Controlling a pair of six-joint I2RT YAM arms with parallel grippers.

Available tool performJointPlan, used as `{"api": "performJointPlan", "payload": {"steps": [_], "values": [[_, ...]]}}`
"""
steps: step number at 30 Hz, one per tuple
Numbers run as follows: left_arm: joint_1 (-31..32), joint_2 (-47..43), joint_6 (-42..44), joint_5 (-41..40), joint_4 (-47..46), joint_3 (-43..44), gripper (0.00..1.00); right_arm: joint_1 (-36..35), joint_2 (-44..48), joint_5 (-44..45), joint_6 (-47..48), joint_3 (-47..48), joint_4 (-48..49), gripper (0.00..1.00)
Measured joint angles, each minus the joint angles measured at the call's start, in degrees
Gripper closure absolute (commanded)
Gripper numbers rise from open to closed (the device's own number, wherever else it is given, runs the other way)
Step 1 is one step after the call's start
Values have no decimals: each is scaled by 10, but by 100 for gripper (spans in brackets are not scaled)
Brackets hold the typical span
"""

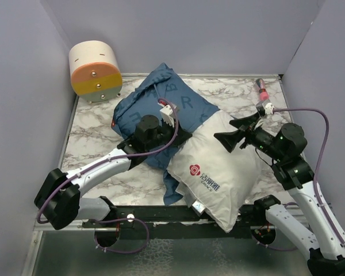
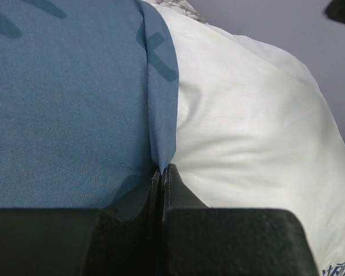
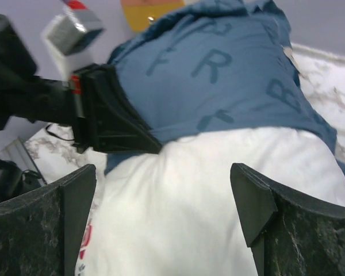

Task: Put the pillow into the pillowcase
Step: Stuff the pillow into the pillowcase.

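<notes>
The white pillow [image 1: 218, 169] lies slanted on the table, its far end inside the dark blue pillowcase [image 1: 161, 95] and its labelled near end over the front edge. My left gripper [image 1: 184, 136] is shut on the pillowcase's opening hem where blue cloth meets white. In the left wrist view the gripper [image 2: 161, 170] pinches that hem, with the pillowcase [image 2: 63, 103] on the left and the pillow [image 2: 247, 126] on the right. My right gripper [image 1: 229, 130] hovers open just above the pillow's right side. In the right wrist view the gripper [image 3: 164, 198] has only the pillow [image 3: 184, 190] below its spread fingers, and the pillowcase [image 3: 218, 75] lies beyond.
A round cream, orange and yellow drum [image 1: 95, 70] stands at the back left corner of the marble table [image 1: 92, 135]. A small pink and red object [image 1: 263, 89] sits at the back right. Grey walls close in three sides.
</notes>
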State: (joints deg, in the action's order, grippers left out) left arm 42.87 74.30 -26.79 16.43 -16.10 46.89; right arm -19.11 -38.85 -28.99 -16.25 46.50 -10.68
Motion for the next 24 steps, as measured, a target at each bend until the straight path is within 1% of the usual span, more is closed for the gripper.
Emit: {"api": "performJointPlan", "payload": {"steps": [4, 10, 13, 15, 16, 17, 19, 20, 21, 23, 24], "values": [[0, -28, 0, 0, 0, -16, 100, 4, -30, 38, 0, 0, -33, 0], [0, -57, 8, -8, 13, -29, 100, 45, -108, 40, 3, 2, -36, 0], [0, -68, 16, -10, 21, -30, 100, 54, -143, 53, 16, 4, -49, 0], [0, -76, 24, -13, 28, -31, 100, 55, -167, 56, 25, 3, -58, 3], [0, -78, 26, -14, 29, -31, 100, 56, -177, 53, 29, 3, -59, 8], [0, -81, 32, -16, 32, -31, 100, 56, -193, 44, 33, 3, -58, 16], [0, -83, 41, -18, 39, -30, 100, 56, -218, 24, 36, 2, -53, 39], [0, -82, 45, -19, 44, -26, 100, 56, -234, 13, 38, -3, -42, 52], [0, -80, 49, -19, 49, -21, 100, 56, -246, 5, 35, -8, -32, 68], [0, -67, 59, -17, 64, 2, 100, 55, -267, -19, 26, -18, -3, 93], [0, -59, 62, -17, 70, 16, 100, 55, -276, -31, 22, -20, 14, 98]]}}
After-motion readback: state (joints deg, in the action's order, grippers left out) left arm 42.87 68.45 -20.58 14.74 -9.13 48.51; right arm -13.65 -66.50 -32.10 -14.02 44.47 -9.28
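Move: The spot of white pillow to pinch, just outside the pillowcase mouth, lies about 7 cm ahead of the open right gripper, level with it sideways and some 15 cm below. The hem in the left fingers is about 4 cm ahead, 7 cm left and 9 cm below that gripper; the red logo is 4 cm back, 5 cm left and 18 cm down. From the left hand, the pinch spot is roughly 4 cm ahead, 8 cm right and 5 cm lower. Bring the wide-open right gripper down about 15 cm and forward some 7 cm onto the white pillow beside the hem, tipping the fingers down roughly 25 degrees; over the last stretch sink nearly straight and close them, pinching up a fold. Keep the left fingers shut on the pillowcase hem, easing it about 2 cm left and up. ##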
